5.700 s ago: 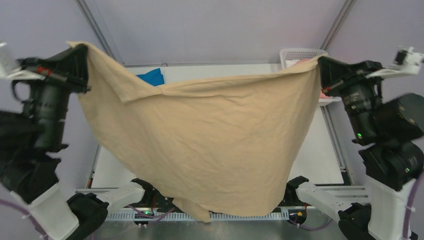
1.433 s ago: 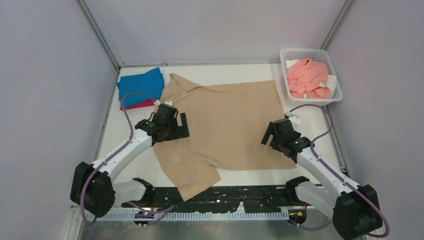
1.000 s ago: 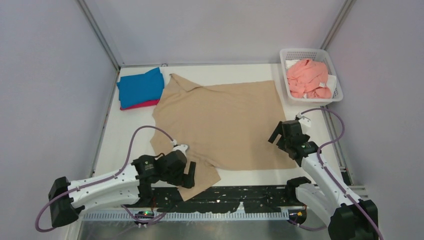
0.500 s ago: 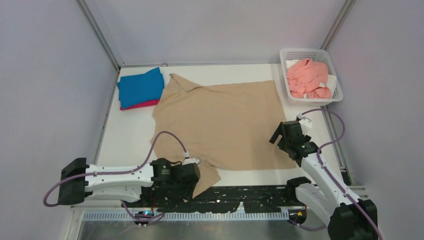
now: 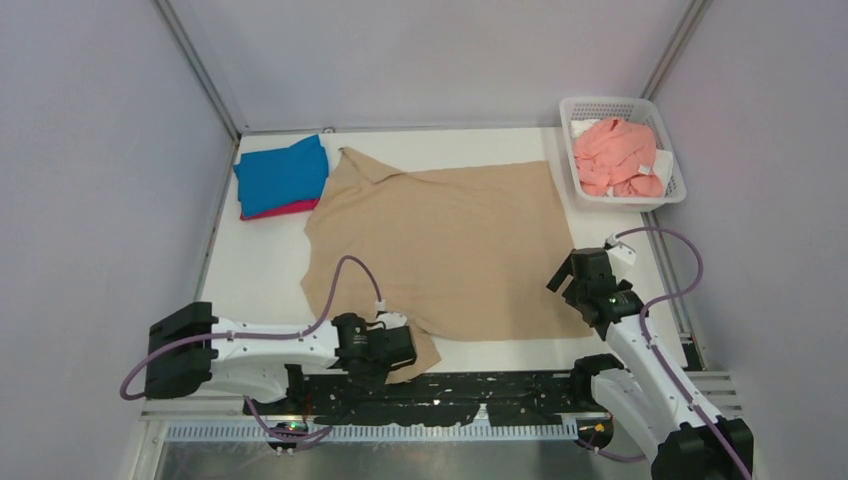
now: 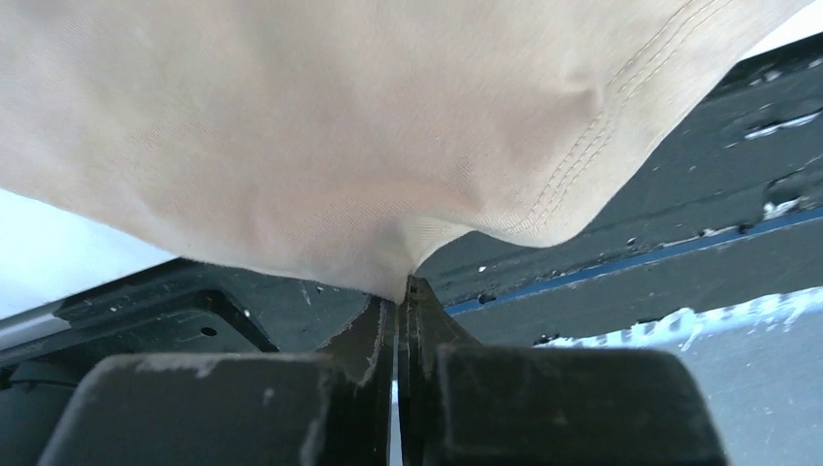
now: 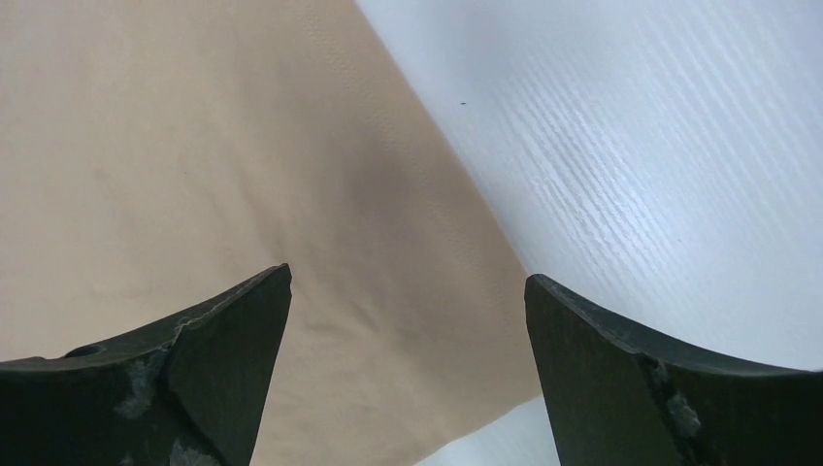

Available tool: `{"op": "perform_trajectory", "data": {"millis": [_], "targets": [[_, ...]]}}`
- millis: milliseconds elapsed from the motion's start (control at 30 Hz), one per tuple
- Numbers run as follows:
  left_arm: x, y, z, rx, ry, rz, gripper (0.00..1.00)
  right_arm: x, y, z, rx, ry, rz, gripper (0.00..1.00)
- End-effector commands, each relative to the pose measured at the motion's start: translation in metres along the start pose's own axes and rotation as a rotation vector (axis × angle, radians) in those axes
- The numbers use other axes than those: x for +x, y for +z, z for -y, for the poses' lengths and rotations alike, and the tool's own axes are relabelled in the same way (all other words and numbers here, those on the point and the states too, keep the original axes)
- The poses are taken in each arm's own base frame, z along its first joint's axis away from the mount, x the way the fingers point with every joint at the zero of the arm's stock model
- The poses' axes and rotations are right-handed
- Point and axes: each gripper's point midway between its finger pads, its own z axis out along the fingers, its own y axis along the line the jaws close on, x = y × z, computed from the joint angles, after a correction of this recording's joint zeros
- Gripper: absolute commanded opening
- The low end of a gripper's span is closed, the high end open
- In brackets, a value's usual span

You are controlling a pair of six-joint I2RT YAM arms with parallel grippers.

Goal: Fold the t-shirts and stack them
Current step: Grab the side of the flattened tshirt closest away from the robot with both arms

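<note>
A tan t-shirt (image 5: 440,245) lies spread flat across the middle of the table. Its near left sleeve (image 5: 422,352) hangs over the table's front edge, and my left gripper (image 5: 407,349) is shut on that sleeve. In the left wrist view the jaws (image 6: 402,289) pinch a fold of tan cloth (image 6: 340,126). My right gripper (image 5: 568,278) hovers open over the shirt's near right corner; its wrist view shows tan cloth (image 7: 194,146) between the wide-apart fingers (image 7: 228,345). A folded blue t-shirt (image 5: 283,173) rests on a magenta-red one (image 5: 278,210) at the back left. A salmon pink t-shirt (image 5: 615,155) lies crumpled in the basket.
The white mesh basket (image 5: 612,103) stands at the back right corner. Black rails and mounts (image 5: 480,385) run along the front edge under the sleeve. Grey walls close in both sides. Bare white table (image 7: 631,146) shows to the right of the shirt.
My left arm swung from the shirt's left side down to the near sleeve, and its jaws went from open to shut on it. The right gripper drifted slightly right, still open.
</note>
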Motion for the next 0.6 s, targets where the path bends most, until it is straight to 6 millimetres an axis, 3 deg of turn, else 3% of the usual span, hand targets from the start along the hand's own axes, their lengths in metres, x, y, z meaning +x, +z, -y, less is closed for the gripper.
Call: {"op": "perform_trajectory", "data": {"millis": [0, 167, 300, 400, 567], "targets": [[-0.027, -0.018, -0.005, -0.017, -0.008, 0.153, 0.0, -0.006, -0.009, 0.024, 0.089, 0.09, 0.042, 0.95], [-0.05, -0.035, 0.0, 0.088, 0.012, 0.283, 0.0, 0.016, -0.022, 0.02, 0.03, 0.193, -0.064, 0.96], [-0.05, -0.035, 0.018, 0.236, 0.051, 0.289, 0.0, 0.031, -0.025, 0.025, 0.043, 0.281, -0.1, 0.98], [-0.052, -0.036, 0.007, 0.213, 0.04, 0.308, 0.0, 0.042, -0.022, 0.023, 0.042, 0.323, -0.136, 1.0], [-0.058, -0.038, 0.006, 0.264, 0.026, 0.345, 0.0, 0.04, -0.024, 0.036, 0.138, 0.305, -0.142, 1.0]]}}
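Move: The near-left flap of the t-shirt is already pinched in the left hand, its tip just off the table; the table's front edge runs about 4 cm ahead and 1 below, and the flap's outer hem corner lies some 5 cm ahead and 12 to the right. From the open right hand, the shirt's near-right corner lies roughly 9 cm back, 3 right and 5 below; the front edge is about 16 cm straight back, 6 below. The t-shirt's flap stays pinched in the left hand's shut fingers and is drawn up about 4 cm and as far forward, towards the table's front edge, quickly at first and then easing, with the wrist tilting some 20 degrees. Meanwhile the right hand, fingers wide and empty, backs about 5 cm towards the near-right corner, rising slightly before sinking, while turning clockwise and rolling its left side up. ##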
